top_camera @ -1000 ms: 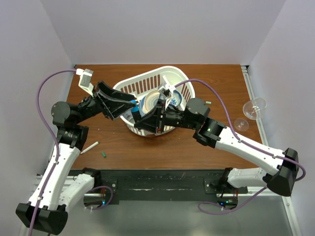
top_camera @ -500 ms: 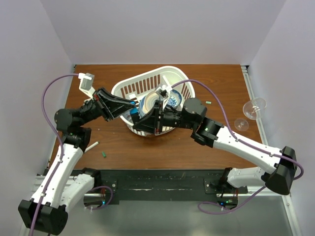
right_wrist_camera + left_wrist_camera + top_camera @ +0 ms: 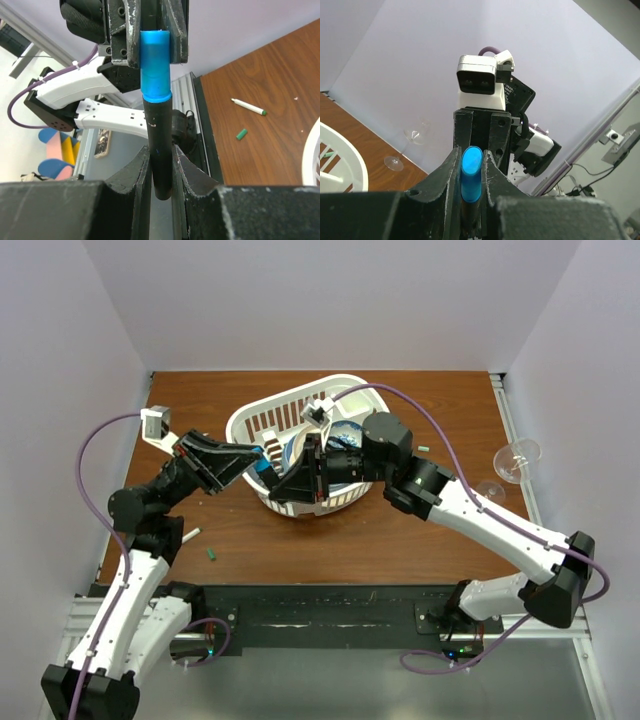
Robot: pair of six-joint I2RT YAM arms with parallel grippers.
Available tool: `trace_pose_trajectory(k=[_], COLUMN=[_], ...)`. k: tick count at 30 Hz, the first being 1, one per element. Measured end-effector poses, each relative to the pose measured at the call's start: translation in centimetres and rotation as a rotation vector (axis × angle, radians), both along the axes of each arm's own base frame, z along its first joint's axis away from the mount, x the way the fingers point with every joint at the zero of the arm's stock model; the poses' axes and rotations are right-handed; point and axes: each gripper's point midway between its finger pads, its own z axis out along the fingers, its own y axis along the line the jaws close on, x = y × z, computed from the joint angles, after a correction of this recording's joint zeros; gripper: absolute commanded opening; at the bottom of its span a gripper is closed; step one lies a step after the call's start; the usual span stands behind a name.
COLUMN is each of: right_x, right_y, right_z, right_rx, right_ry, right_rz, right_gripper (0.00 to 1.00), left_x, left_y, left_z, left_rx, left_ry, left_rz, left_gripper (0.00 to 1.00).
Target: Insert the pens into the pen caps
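A black marker [image 3: 159,150] with a bright blue end [image 3: 155,65] is held between both grippers above the basket's near-left rim. My right gripper [image 3: 161,155] is shut on its black barrel. My left gripper [image 3: 471,155] is shut on the blue end [image 3: 471,172], facing the right one tip to tip. In the top view the left gripper [image 3: 256,454] and right gripper [image 3: 284,480] meet over the basket. A white pen [image 3: 188,536] and a small green cap [image 3: 212,554] lie on the table at the near left, also seen as the pen [image 3: 248,106] and cap [image 3: 242,133].
A white ribbed basket [image 3: 345,383] with a blue-patterned dish stands mid-table. One clear wine glass stands near the right edge. A tiny green piece [image 3: 423,449] rests right of the basket. Purple cables loop off both wrists.
My left gripper has shut on the marker's blue end. Both arms have turned slightly, the grippers staying nearly in place. The right gripper's hold is the same.
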Motion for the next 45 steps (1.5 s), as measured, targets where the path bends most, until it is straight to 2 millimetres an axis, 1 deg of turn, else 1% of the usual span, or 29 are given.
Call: trace_pose_trajectory(k=[8,12,16,19,27,30,34,36,37,38,39,40,41,42,43,45], right_x=[2.0,3.1,4.5,5.2,7.4,8.1,8.3,8.4,8.5,8.7,9.0,9.2,9.4,9.4,9.7,10.0], right_y=[0.6,0.5,0.9,1.3,1.8,2.4,2.7,2.6,2.7,2.7,2.6,2.3,1.9,1.4,0.9,-0.1], right_z=[-1.3,-2.1,-2.8,-2.9,-3.7,-4.0,-3.9,-3.7,-3.5,-3.0,-2.6,-2.1,-1.7,-1.3,-0.7,0.8], right_rx=[-0.06,-0.087,-0.103,-0.109,-0.131,-0.134,-0.119,-0.112,-0.102,-0.083,-0.062,-0.041,-0.019,-0.004,0.019,0.064], right_ry=[0.032,0.063,0.097,0.118,0.164,0.17,0.176,0.177,0.171,0.155,0.138,0.119,0.098,0.083,0.058,-0.003], right_rz=[0.013,0.019,0.045,0.058,0.057,0.078,0.097,0.098,0.098,0.096,0.091,0.082,0.069,0.056,0.02,-0.055], right_gripper=[0.0,0.0,0.0,0.0,0.0,0.0,0.0,0.0,0.0,0.0,0.0,0.0,0.0,0.0,0.0,0.0], left_x=[2.2,3.2,4.5,5.1,6.9,7.4,7.6,7.9,8.1,8.5,8.8,9.2,9.4,9.6,9.5,8.6], left_y=[0.6,0.9,1.5,1.9,2.6,3.1,3.4,3.4,3.3,3.2,3.1,2.7,2.1,1.4,0.5,-1.6], left_z=[-1.6,-2.8,-3.8,-4.2,-5.9,-6.0,-6.0,-5.6,-5.2,-4.6,-4.1,-3.4,-2.6,-1.9,-1.5,-1.1], left_rx=[-0.062,-0.077,-0.103,-0.114,-0.029,-0.03,-0.04,-0.04,-0.033,-0.021,-0.007,0.012,0.039,0.068,0.105,0.176], left_ry=[0.084,0.127,0.162,0.174,0.182,0.178,0.18,0.185,0.184,0.181,0.173,0.167,0.155,0.144,0.136,0.13], left_rz=[0.068,0.104,0.163,0.197,0.316,0.362,0.385,0.388,0.391,0.395,0.393,0.384,0.362,0.334,0.284,0.176], left_gripper=[0.0,0.0,0.0,0.0,0.0,0.0,0.0,0.0,0.0,0.07,0.16,0.36,0.43,0.47,0.52,0.57])
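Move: My left hand already pinches the blue cap. The marker body, held by my right hand, has its middle some 5 cm below my left hand, about 3 cm back and 1 cm right; the cap is roughly 6 cm above my right hand, 4 cm ahead and 2 cm left. The white basket's middle lies about 19 cm ahead of my left hand and 6 cm right, some 35 cm below. Keeping hold of both cap and marker, I carry the pair forward about 8 cm and down, my left hand sinking nearly 2 cm more than my right to press the cap onto the marker while it turns some 20 degrees counter-clockwise. Then both hands rise and swing right; my left fingers open and let go of the cap, and my right keeps its grip. ##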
